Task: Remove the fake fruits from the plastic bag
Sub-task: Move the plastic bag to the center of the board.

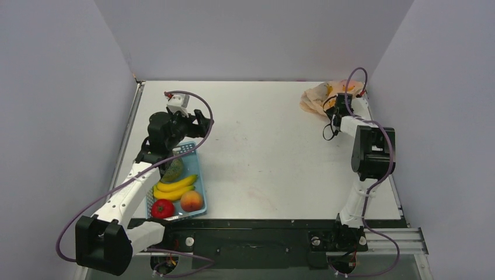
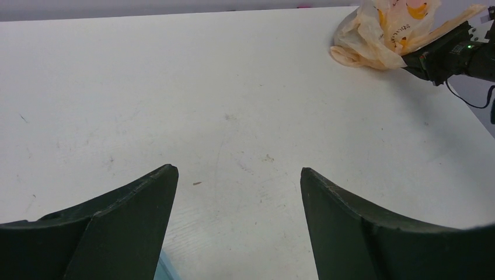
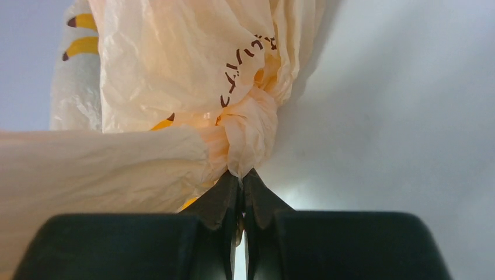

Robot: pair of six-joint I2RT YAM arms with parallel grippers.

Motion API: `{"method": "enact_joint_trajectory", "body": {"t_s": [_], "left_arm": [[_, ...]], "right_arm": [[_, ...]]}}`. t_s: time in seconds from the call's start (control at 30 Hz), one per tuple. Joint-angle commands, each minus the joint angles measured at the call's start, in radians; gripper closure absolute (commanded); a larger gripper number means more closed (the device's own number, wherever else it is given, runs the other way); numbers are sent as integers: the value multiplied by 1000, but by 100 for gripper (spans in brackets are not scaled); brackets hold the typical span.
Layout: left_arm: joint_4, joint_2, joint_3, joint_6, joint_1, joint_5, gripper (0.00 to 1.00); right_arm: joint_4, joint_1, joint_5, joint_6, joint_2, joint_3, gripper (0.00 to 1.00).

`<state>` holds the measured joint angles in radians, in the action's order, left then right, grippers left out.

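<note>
The plastic bag (image 1: 320, 97) is a crinkled pale peach bag with yellow-orange marks, lying at the table's far right corner. It also shows in the left wrist view (image 2: 388, 32) and fills the right wrist view (image 3: 175, 87). My right gripper (image 3: 241, 175) is shut on a bunched fold of the plastic bag, film pinched between its tips; from above it sits at the bag's right side (image 1: 335, 106). The fake fruits are in the blue basket. My left gripper (image 2: 238, 172) is open over bare table, far left of the bag (image 1: 201, 123), nothing between its fingers.
A blue mesh basket (image 1: 200, 189) at the near left holds a green melon (image 1: 173, 170), yellow bananas (image 1: 174, 188), a red round fruit (image 1: 163, 208) and a peach (image 1: 191, 201). Grey walls enclose the table on three sides. The left arm reaches over the basket.
</note>
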<state>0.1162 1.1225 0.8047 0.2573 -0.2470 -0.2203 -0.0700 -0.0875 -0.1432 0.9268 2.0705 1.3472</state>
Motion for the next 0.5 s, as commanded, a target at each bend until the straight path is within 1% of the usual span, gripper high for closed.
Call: {"method": "enact_joint_trajectory", "body": {"t_s": [0.0, 0.1, 0.13, 0.23, 0.33, 0.47], "left_arm": [[30, 1, 41, -47, -10, 6, 25], [-1, 14, 33, -138, -76, 77, 25], [-13, 25, 39, -159, -116, 112, 25], [-64, 49, 64, -226, -189, 152, 25], [-91, 63, 77, -251, -270, 172, 25], [-91, 63, 82, -252, -316, 167, 25]], "right_arm": [[-59, 13, -48, 7, -179, -150, 100], [-48, 18, -75, -27, -261, -252, 100], [-47, 18, -90, -44, -274, -270, 100], [-21, 15, -130, -78, -352, -356, 100], [4, 19, -152, -88, -433, -424, 100], [59, 50, -164, -121, -569, -495, 100]]}}
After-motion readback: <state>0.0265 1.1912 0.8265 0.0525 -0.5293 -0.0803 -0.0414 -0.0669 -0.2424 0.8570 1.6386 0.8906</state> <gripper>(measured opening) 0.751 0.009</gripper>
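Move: The middle of the board lies about 35 cm to the right hand's left and some 20 cm back, roughly 6 cm below it. The gripped bag's bulk sits some 4 cm ahead and 5 cm to the left of this hand. From the empty left hand, the bag is about 22 cm ahead, 48 cm to the right and 20 cm down; the blue basket lies some 19 cm back, 11 cm left and 22 cm below. Keeping its closed grip on the bag's gathered plastic, the right hand draws it quickly back about 12 cm from the far right corner, rising slightly, with hardly any sideways gain. After a brief wait the left hand, fingers still open, swings right about 7 cm, sinking and easing back, its left side rolling up some 15 degrees as it turns clockwise towards the bag. ##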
